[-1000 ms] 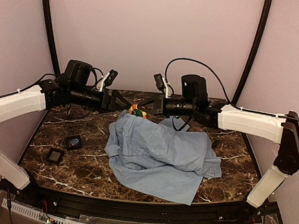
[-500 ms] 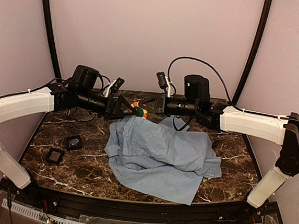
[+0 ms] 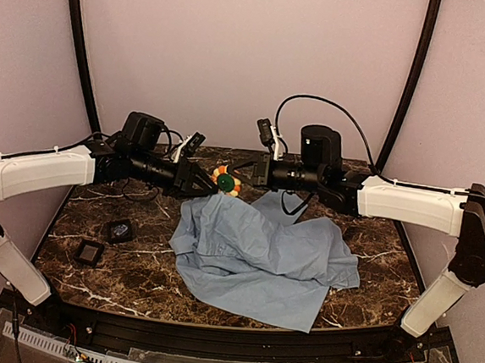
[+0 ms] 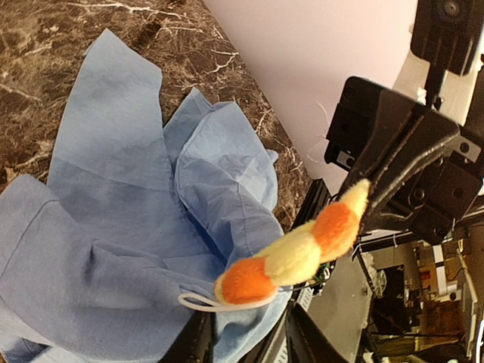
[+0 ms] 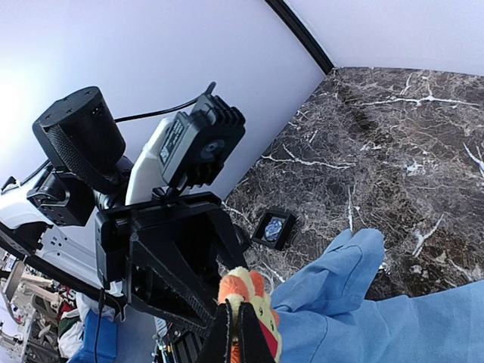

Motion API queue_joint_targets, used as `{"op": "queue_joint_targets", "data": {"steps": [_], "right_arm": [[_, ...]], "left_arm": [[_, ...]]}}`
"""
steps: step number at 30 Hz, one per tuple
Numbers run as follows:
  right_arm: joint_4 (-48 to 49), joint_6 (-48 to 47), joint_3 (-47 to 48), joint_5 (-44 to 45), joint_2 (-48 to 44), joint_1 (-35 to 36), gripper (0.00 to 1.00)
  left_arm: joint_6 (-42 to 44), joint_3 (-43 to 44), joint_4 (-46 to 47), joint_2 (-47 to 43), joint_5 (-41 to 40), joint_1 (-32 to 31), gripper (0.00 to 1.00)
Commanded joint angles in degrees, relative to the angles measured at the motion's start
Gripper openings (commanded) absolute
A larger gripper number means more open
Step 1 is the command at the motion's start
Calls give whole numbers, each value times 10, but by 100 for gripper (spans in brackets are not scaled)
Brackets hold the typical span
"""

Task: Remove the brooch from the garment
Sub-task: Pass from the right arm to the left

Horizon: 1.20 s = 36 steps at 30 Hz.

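Observation:
The brooch (image 3: 226, 180), a flower of orange, yellow and red petals around a green centre, hangs above the back of the table. My right gripper (image 3: 243, 172) is shut on its edge, seen close up as brooch (image 5: 236, 283) and gripper (image 5: 237, 308). The light blue garment (image 3: 258, 251) lies crumpled on the marble, its upper left corner drawn up to the brooch. My left gripper (image 3: 204, 187) reaches in from the left. In its wrist view, garment (image 4: 113, 189) fabric fills the gap between the fingers of the left gripper (image 4: 246, 336), just under the brooch (image 4: 295, 253).
Two small black square pads (image 3: 120, 230) (image 3: 89, 253) lie on the table's left side; one pad (image 5: 274, 228) also shows in the right wrist view. A curved pale wall (image 3: 253, 55) rises close behind the grippers. The table's front rail (image 3: 212, 340) runs along the bottom.
My left gripper has moved right, up to the brooch, and its jaws have narrowed around the fabric beneath it. The right gripper keeps hold of the brooch and has shifted slightly right.

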Motion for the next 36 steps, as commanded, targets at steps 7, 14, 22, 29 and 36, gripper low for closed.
{"op": "queue_joint_targets", "data": {"steps": [7,14,22,29,36], "right_arm": [[26,-1,-12,24,-19,-4,0],[14,-4,-16,33,-21,-4,0],[-139,-77,-59,83,-77,-4,16],[-258,-82,-115,112,-178,-4,47],[-375,-71,-27,151,-150,-7,72]], "left_arm": [[-6,-8,15,1,12,1,6],[-2,-5,6,3,6,1,1],[14,18,-15,37,16,0,1],[67,59,-64,81,59,-10,1],[104,75,-103,99,68,-32,1]]}}
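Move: Just ahead and to the right of the left hand's partly open fingers, the brooch's middle lies about 3 cm right, 2 cm ahead and 3 cm above them. The right hand already grips its upper edge; from there the middle is roughly 2 cm back, 1 cm left and 3 cm below. The garment's heap centres some 15 cm right of the left hand, 10 cm back and 21 cm below, with a raised fold reaching up near those fingers. Closing fully from about a third open, the left fingers pinch the clip side of the brooch while both hands hold nearly still. The right fingers then let go, opening to about two thirds as that hand pulls away some 9 cm right, also down and back, its fingers tipping down about 20 degrees. The left keeps its grip, sinking about 4 cm and easing right. ##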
